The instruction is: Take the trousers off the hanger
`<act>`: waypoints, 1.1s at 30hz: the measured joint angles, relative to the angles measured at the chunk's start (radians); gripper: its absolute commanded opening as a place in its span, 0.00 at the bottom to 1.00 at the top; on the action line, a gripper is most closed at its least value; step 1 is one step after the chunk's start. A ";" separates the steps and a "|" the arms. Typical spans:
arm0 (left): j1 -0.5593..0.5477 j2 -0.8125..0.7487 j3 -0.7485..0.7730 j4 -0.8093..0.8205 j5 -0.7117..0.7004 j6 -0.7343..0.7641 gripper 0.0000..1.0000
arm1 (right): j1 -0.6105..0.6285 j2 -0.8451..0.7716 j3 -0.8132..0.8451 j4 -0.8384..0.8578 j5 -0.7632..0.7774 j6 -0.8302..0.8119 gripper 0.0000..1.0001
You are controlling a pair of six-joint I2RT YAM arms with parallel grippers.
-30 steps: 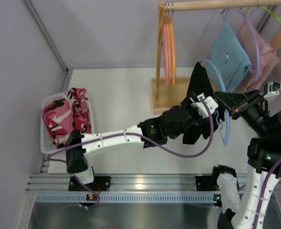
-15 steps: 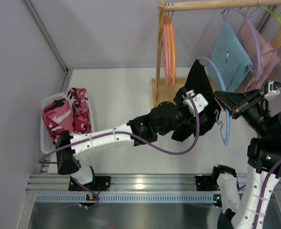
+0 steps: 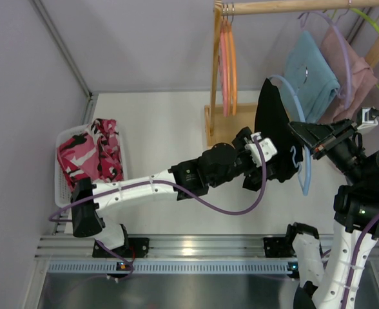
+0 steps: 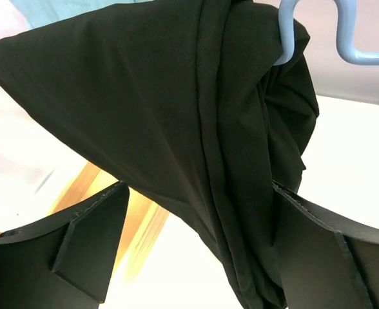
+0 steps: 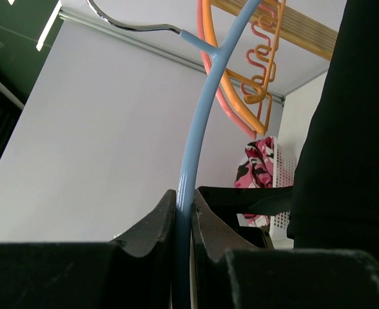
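Note:
The black trousers [image 3: 271,116] hang draped over a light blue hanger [image 3: 304,164] at the right. My right gripper [image 3: 303,133] is shut on that hanger's blue bar [image 5: 199,141], which is pinched between its fingers [image 5: 154,225]. My left gripper [image 3: 281,162] is open around the lower part of the black trousers [image 4: 176,96]. The cloth lies against the right finger [image 4: 318,244] and stands apart from the left finger [image 4: 93,244]. The camouflage trousers [image 3: 89,154] lie in a white basket [image 3: 60,193] at the left.
A wooden rack [image 3: 214,84] stands at the back, its rail carrying orange and pink hangers [image 3: 228,58]. A teal cloth [image 3: 312,77] and a pink cloth [image 3: 357,80] hang on other hangers close behind the right arm. Grey walls close the left and back.
The left gripper's jaws have spread wider around the black trousers, and the left arm has drawn back a little to the left. The right gripper keeps its hold on the hanger.

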 measured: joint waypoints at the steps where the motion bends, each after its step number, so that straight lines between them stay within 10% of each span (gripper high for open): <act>1: 0.001 0.000 -0.001 -0.001 0.000 0.001 0.83 | 0.000 0.000 0.000 0.000 0.000 0.000 0.00; 17: 0.030 0.000 0.003 -0.006 -0.011 0.039 0.00 | 0.000 0.000 -0.004 0.003 0.000 -0.003 0.00; 33: 0.035 0.011 0.261 -0.069 -0.018 0.095 0.00 | 0.000 -0.037 -0.178 0.001 0.041 -0.142 0.00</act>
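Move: The black trousers hang between the left hand's open fingers, their middle roughly 3 cm ahead, 5 cm right and 4 cm above that hand. The blue hanger carrying them is some 10 cm right, 4 cm ahead and 10 cm higher; the light-blue trousers on the rail are about 20 cm ahead and 14 cm right. From the right hand, already gripping the hanger, the black trousers' middle is about 6 cm left, 1 cm ahead and 8 cm below. The left fingers close from wide open and pinch the black trousers' cloth while easing about 2 cm forward, then haul it upward some 10 cm, quickening, with the fingertips tilting slightly up. The right hand keeps its grip on the blue hanger and, once the pinch is made, lowers it about 6 cm and a little forward, against the left hand's lift. ##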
